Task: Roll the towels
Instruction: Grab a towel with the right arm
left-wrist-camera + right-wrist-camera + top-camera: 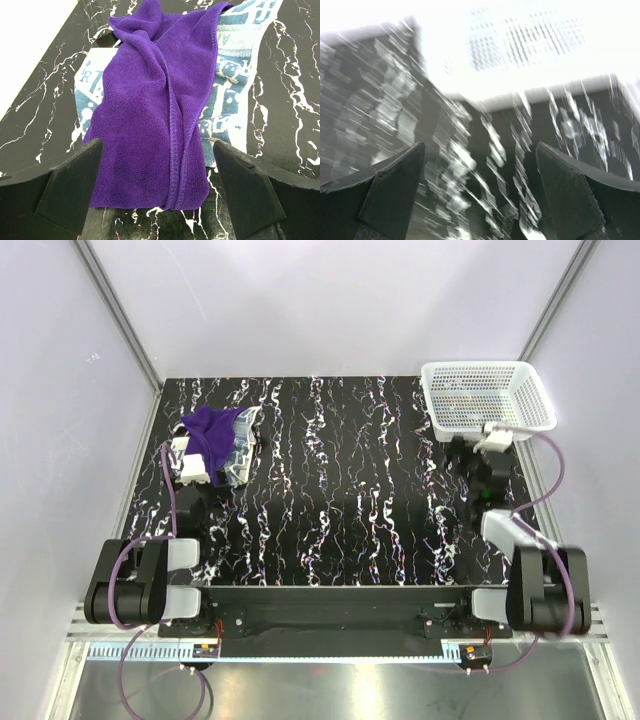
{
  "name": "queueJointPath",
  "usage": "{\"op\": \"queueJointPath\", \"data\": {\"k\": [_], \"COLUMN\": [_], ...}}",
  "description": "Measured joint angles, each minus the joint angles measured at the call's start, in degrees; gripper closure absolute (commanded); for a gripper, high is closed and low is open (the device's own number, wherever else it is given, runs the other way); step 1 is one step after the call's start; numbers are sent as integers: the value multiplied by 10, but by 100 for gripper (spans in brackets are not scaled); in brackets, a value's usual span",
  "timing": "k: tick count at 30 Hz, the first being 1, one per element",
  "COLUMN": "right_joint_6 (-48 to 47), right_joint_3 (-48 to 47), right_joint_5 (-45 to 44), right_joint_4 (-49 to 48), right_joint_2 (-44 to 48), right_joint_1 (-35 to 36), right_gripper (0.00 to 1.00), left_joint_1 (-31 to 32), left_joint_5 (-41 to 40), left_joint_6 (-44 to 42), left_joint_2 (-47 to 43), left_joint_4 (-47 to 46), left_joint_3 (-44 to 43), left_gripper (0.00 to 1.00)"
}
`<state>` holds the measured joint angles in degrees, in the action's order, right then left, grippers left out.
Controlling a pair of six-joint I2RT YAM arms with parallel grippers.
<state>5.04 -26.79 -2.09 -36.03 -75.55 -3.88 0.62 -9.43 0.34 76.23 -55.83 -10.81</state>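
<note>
Two towels lie crumpled together at the table's far left. The deep purple towel (210, 430) (150, 120) is draped over the white towel with a blue-grey print (243, 438) (232, 85). My left gripper (198, 466) (157, 150) is open and low over the table. Its fingers stand on either side of the purple towel's near hem, with a gap showing only on the right side. My right gripper (488, 446) (480, 150) is open with nothing between its fingers, just in front of the basket. The right wrist view is smeared by motion.
A white plastic mesh basket (530, 400) (520, 40) stands at the far right corner of the black marbled table (340, 500). White walls with metal rails close in the left and right sides. The table's left edge (30, 60) is close to the towels.
</note>
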Motion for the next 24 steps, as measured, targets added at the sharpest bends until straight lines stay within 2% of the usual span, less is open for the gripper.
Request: {"op": "queueJointPath", "data": {"k": [2, 4, 5, 7, 10, 13, 16, 20, 24], "right_joint_6": [9, 17, 25, 48, 138, 244, 308, 323, 337], "right_joint_3": [-75, -154, -204, -270, -299, -304, -333, -362, -501], "right_joint_5": [11, 10, 13, 68, 150, 214, 257, 257, 274], "right_joint_4": [86, 155, 187, 209, 204, 187, 207, 305, 347], "right_joint_2": [60, 96, 108, 116, 102, 25, -117, -215, -305], "right_joint_1": [30, 96, 154, 241, 277, 265, 271, 296, 309], "right_gripper": [0, 0, 0, 0, 0, 0, 0, 0, 0], "left_joint_1": [0, 0, 0, 0, -2, -3, -3, -3, -3], "left_joint_5": [0, 0, 0, 1, 7, 9, 11, 14, 15], "left_joint_6": [0, 0, 0, 0, 0, 0, 0, 0, 0], "left_joint_2": [0, 0, 0, 0, 0, 0, 0, 0, 0], "left_joint_4": [0, 0, 0, 0, 0, 0, 0, 0, 0], "left_joint_3": [0, 0, 0, 0, 0, 0, 0, 0, -1], "left_gripper": [1, 1, 1, 1, 1, 1, 1, 1, 1]}}
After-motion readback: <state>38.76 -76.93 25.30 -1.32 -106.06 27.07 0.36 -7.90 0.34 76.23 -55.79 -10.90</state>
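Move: From the right hand, the purple towel lies far across the table, roughly 62 cm to the left, nearly level front to back and some 12 cm below. The blue-and-white towel beneath it shows its visible part about 7 cm to the right of the purple one's middle. The white basket sits 10 cm ahead of the right hand and 4 cm to its right, lower down. From the left hand, the purple towel is about 6 cm ahead, 2 cm right and 8 cm below. Sweep the right gripper left in a high arc, away from the basket and across the bare table towards the purple towel, about 35 cm in all; climb first, then drop most of that height again. Swing the hand counter-clockwise some 45 degrees on the way, roll its left side up and finally tip it down, with the fingers kept wide open and empty. ##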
